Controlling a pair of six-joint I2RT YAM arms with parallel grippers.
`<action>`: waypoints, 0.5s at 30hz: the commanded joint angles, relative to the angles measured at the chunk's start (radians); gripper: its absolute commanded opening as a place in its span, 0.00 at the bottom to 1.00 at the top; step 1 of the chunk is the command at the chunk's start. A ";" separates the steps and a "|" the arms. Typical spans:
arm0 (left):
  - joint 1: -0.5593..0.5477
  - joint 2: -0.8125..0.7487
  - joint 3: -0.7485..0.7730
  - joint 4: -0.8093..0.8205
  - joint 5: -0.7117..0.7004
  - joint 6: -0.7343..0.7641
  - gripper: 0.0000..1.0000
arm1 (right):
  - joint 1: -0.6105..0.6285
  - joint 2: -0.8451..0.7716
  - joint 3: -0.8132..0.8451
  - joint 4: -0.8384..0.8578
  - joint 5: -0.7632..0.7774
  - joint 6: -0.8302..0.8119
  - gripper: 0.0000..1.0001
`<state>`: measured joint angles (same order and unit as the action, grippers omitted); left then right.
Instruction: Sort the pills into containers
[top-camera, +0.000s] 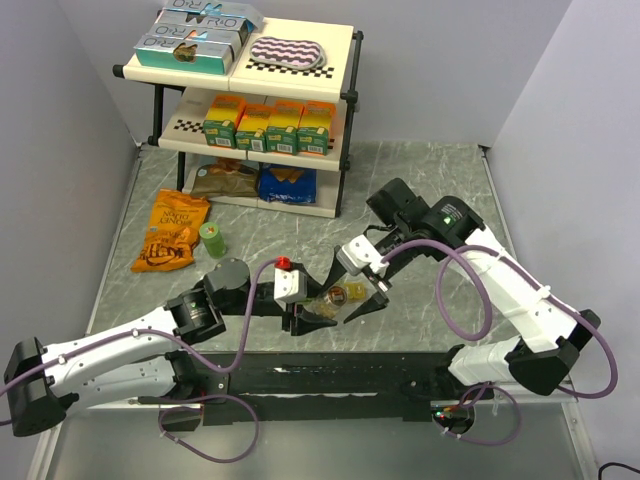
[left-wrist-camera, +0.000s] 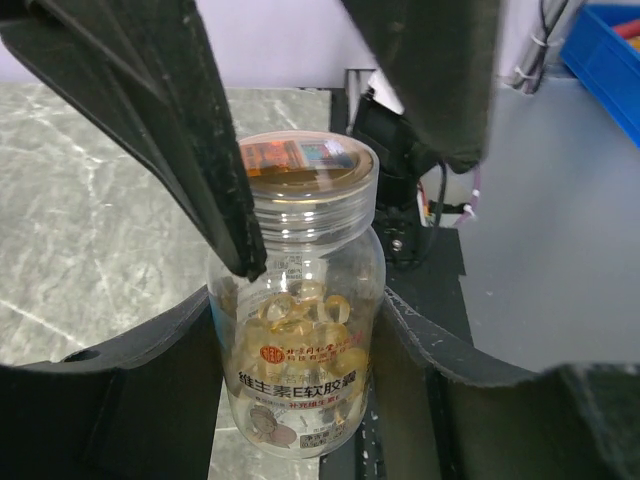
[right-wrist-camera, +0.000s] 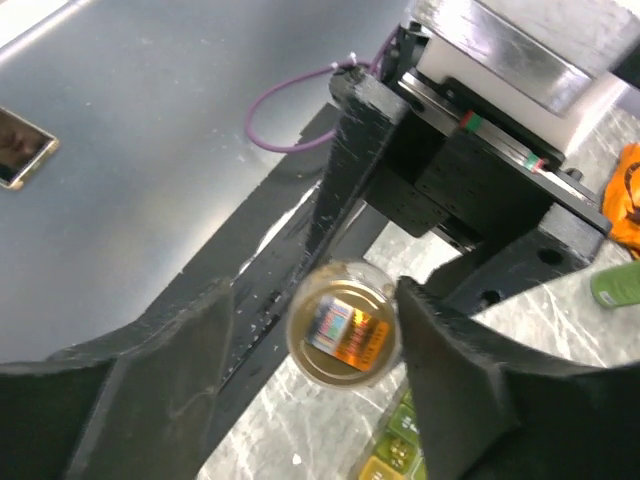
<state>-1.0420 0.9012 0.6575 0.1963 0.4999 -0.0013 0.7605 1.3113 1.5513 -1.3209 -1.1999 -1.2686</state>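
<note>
A clear pill bottle (left-wrist-camera: 300, 370) with a gold cap (right-wrist-camera: 343, 330) holds yellow capsules. It stands upright between the fingers of my left gripper (left-wrist-camera: 297, 312), which is shut on its lower body. My right gripper (right-wrist-camera: 315, 295) hangs over the cap with its jaws apart. One of its fingers (right-wrist-camera: 450, 360) is against the cap's side and the other (right-wrist-camera: 170, 380) is clear of it. In the top view the bottle (top-camera: 338, 296) is at the table's near middle, where both grippers meet. The containers (right-wrist-camera: 400, 445), green and yellow compartments, show just beneath the right finger.
A green cylindrical bottle (top-camera: 212, 240) and an orange snack bag (top-camera: 172, 232) lie at the left. A three-tier shelf (top-camera: 345, 95) with boxes stands at the back. A black strip (top-camera: 330, 375) runs along the near edge.
</note>
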 joint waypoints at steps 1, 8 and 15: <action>0.003 -0.010 0.047 0.034 0.029 0.024 0.01 | 0.013 -0.020 0.000 0.000 0.022 0.024 0.63; 0.005 -0.054 0.016 0.072 0.003 0.009 0.01 | 0.011 -0.063 -0.060 0.211 0.108 0.232 0.28; 0.000 -0.110 -0.053 0.279 -0.370 -0.037 0.01 | -0.027 -0.061 -0.144 0.556 0.315 0.757 0.18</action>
<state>-1.0420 0.8402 0.6163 0.2073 0.3866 -0.0021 0.7677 1.2514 1.4666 -0.9932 -1.0512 -0.8795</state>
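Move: The lid of the pill jar that my left hand holds upright sits almost between my open right fingers, about 2 cm ahead of my right hand point and level with it. The jar's body is some 2 cm ahead and 5 cm below that hand. The pill organizer lies on the table roughly 4 cm ahead, 3 cm left and 20 cm below. From my left hand the lid is about 5 cm above and 1 cm to the right. I close my right fingers from three-quarters to half open, where they stop on the rim of the lid and pinch it. Then I carry the right hand forward about 3 cm and a little left, turning it some 10 degrees clockwise. My left hand keeps its hold on the jar, easing back slightly before going forward 1 to 2 cm and left with a small counter-clockwise turn. ##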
